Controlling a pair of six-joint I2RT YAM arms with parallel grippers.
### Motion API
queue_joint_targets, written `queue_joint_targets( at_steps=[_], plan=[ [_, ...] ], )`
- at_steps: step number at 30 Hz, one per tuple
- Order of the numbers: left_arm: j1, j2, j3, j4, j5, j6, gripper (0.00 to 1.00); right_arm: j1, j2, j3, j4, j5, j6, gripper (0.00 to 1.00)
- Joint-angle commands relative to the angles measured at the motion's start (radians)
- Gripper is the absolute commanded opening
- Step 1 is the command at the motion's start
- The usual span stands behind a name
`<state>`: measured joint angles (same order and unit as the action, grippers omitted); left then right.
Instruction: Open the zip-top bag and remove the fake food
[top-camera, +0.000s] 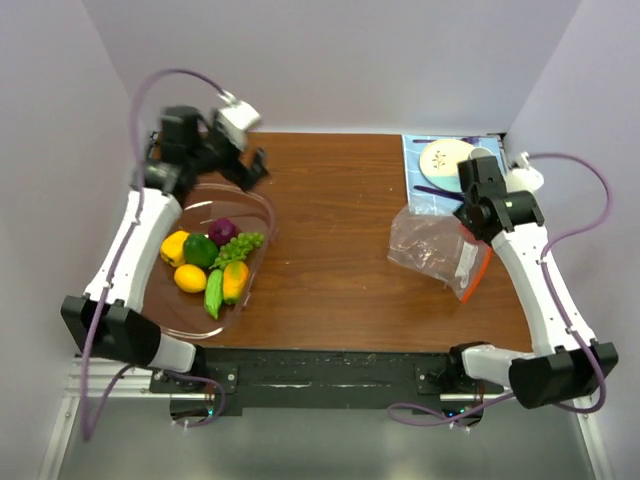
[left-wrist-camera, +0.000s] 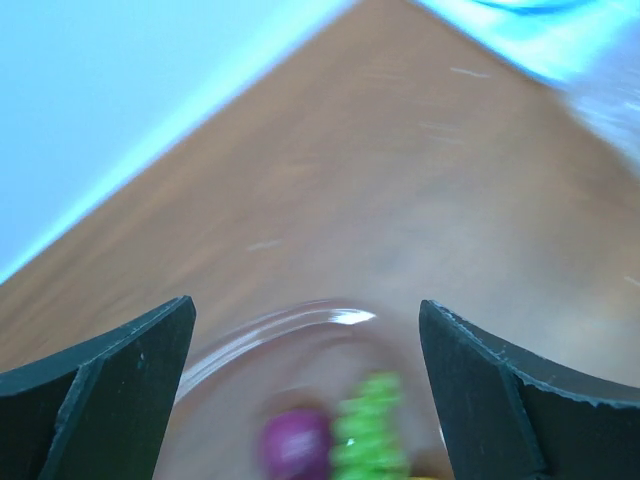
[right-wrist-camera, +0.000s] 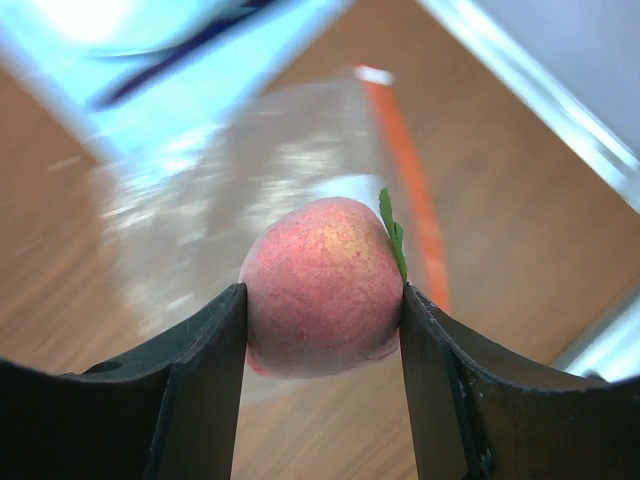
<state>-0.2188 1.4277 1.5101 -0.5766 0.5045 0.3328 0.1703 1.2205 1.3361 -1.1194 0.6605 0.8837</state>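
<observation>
The zip-top bag (top-camera: 432, 243) lies crumpled on the right of the table, its orange-red zip strip (top-camera: 479, 274) toward the right wall. My right gripper (right-wrist-camera: 322, 300) is shut on a pink-red peach (right-wrist-camera: 320, 285) with a green leaf, held above the bag (right-wrist-camera: 250, 170). In the top view the right gripper (top-camera: 470, 215) hides the peach. More fake food (top-camera: 210, 255), yellow, green and purple, sits in a clear bowl (top-camera: 265, 205) on the left. My left gripper (top-camera: 250, 168) hangs open and empty over the bowl's far rim (left-wrist-camera: 300, 320), above a purple piece (left-wrist-camera: 295, 445) and green grapes (left-wrist-camera: 370, 430).
A blue mat with a white plate (top-camera: 445, 160) lies at the back right, just behind the right wrist. Pale walls close in the table on three sides. Bare brown wood (top-camera: 330, 230) lies between bowl and bag.
</observation>
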Motion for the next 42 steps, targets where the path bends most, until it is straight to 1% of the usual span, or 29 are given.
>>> queue_joint_targets(
  at_steps=[1, 2, 3, 4, 5, 6, 7, 8, 9, 10, 12, 13, 14, 16, 17, 18, 20, 21, 23, 25, 28, 32, 33, 35, 36, 37, 39, 40, 42],
  plan=[
    [0.306, 0.072, 0.123, -0.015, 0.066, -0.060, 1.00, 0.220, 0.060, 0.226, 0.030, -0.059, -0.138, 0.00],
    [0.344, 0.077, 0.125, -0.020, 0.071, -0.045, 1.00, 0.259, 0.106, 0.257, 0.026, -0.073, -0.143, 0.00],
    [0.414, 0.077, 0.119, -0.022, 0.071, -0.022, 1.00, 0.294, 0.135, 0.287, 0.026, -0.087, -0.149, 0.00],
    [0.452, 0.073, 0.107, -0.026, 0.074, -0.014, 1.00, 0.364, 0.160, 0.338, 0.032, -0.108, -0.155, 0.00],
    [0.491, 0.073, 0.102, -0.032, 0.104, -0.006, 1.00, 0.403, 0.186, 0.368, 0.047, -0.116, -0.158, 0.00],
    [0.562, 0.076, 0.096, -0.043, 0.115, 0.015, 1.00, 0.440, 0.256, 0.399, 0.053, -0.127, -0.167, 0.00],
    [0.596, 0.077, 0.087, -0.063, 0.117, 0.026, 1.00, 0.513, 0.293, 0.472, 0.056, -0.133, -0.179, 0.00],
    [0.630, 0.082, 0.078, -0.069, 0.120, 0.034, 1.00, 0.547, 0.342, 0.513, 0.059, -0.153, -0.193, 0.00],
    [0.698, 0.083, 0.065, -0.068, 0.118, 0.047, 1.00, 0.579, 0.431, 0.556, 0.061, -0.168, -0.209, 0.00],
    [0.731, 0.082, 0.035, -0.059, 0.112, 0.052, 1.00, 0.637, 0.485, 0.649, 0.059, -0.176, -0.232, 0.00],
    [0.800, 0.076, 0.001, -0.039, 0.065, 0.078, 1.00, 0.688, 0.575, 0.753, 0.052, -0.193, -0.259, 0.00],
    [0.814, 0.068, -0.039, -0.010, 0.037, 0.089, 1.00, 0.725, 0.664, 0.858, 0.044, -0.200, -0.270, 0.00],
    [0.825, 0.044, -0.063, 0.018, -0.030, 0.095, 1.00, 0.741, 0.701, 0.906, 0.033, -0.217, -0.275, 0.00],
    [0.843, 0.002, -0.135, 0.099, -0.095, 0.126, 1.00, 0.771, 0.787, 1.019, 0.053, -0.249, -0.292, 0.00],
    [0.845, -0.006, -0.157, 0.121, -0.153, 0.141, 1.00, 0.778, 0.810, 1.043, 0.070, -0.281, -0.293, 0.00],
    [0.843, -0.013, -0.194, 0.150, -0.178, 0.170, 1.00, 0.784, 0.824, 1.055, 0.094, -0.355, -0.298, 0.00],
    [0.843, -0.015, -0.223, 0.172, -0.257, 0.199, 1.00, 0.790, 0.853, 1.048, 0.194, -0.438, -0.302, 0.00],
    [0.845, -0.015, -0.256, 0.196, -0.283, 0.231, 1.00, 0.798, 0.858, 1.033, 0.235, -0.506, -0.308, 0.00],
    [0.849, -0.009, -0.292, 0.213, -0.328, 0.271, 1.00, 0.804, 0.884, 0.980, 0.354, -0.591, -0.315, 0.00],
    [0.851, 0.000, -0.341, 0.204, -0.327, 0.291, 0.97, 0.810, 0.916, 0.957, 0.433, -0.703, -0.312, 0.00],
    [0.849, 0.005, -0.405, 0.210, -0.356, 0.321, 0.96, 0.825, 0.982, 0.965, 0.477, -0.765, -0.310, 0.00],
    [0.851, -0.010, -0.475, 0.251, -0.385, 0.360, 0.98, 0.837, 1.069, 0.991, 0.468, -0.776, -0.315, 0.00],
    [0.851, -0.012, -0.488, 0.251, -0.385, 0.365, 0.98, 0.837, 1.079, 0.992, 0.464, -0.779, -0.315, 0.04],
    [0.849, -0.009, -0.496, 0.245, -0.379, 0.374, 0.98, 0.837, 1.087, 0.986, 0.460, -0.783, -0.319, 0.18],
    [0.851, -0.009, -0.504, 0.242, -0.379, 0.373, 0.98, 0.837, 1.084, 0.983, 0.457, -0.785, -0.325, 0.35],
    [0.851, -0.006, -0.507, 0.241, -0.374, 0.376, 0.98, 0.837, 1.084, 0.982, 0.451, -0.782, -0.328, 0.44],
    [0.851, -0.001, -0.510, 0.216, -0.357, 0.383, 1.00, 0.837, 1.062, 0.986, 0.435, -0.765, -0.351, 0.58],
    [0.851, -0.003, -0.511, 0.207, -0.328, 0.384, 1.00, 0.837, 1.051, 0.985, 0.419, -0.753, -0.361, 0.75],
    [0.849, -0.009, -0.516, 0.172, -0.296, 0.384, 1.00, 0.836, 1.024, 0.979, 0.397, -0.707, -0.400, 0.92]
  ],
)
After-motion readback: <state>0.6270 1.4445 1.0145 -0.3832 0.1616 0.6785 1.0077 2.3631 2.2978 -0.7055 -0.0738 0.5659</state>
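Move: The right hand, still gripping the peach, is bound for the clear bowl, whose middle lies about 66 cm to its left, nearly level and some 20 cm lower. In the bowl the grapes are roughly 57 cm left and 6 ahead, the mango 58 left and 4 back, the purple onion 62 left and 10 ahead. The empty bag lies 22 cm below, 3 left and 3 ahead. From the left hand, the bowl's middle is about 21 cm left, 13 back and 29 below. The right hand swings the peach some 57 cm left from above the bag to the bowl, first arching a little up and forward while turning nearly 90 degrees counter-clockwise, then sinks to finish about 9 cm lower than it began, over the gap between grapes and mango, where its fingers begin to open around the peach. The empty, open left hand clears the way, sweeping about 38 cm left past the bowl's far side, turning counter-clockwise and dropping some 18 cm beside its left rim, slightly farther back. ##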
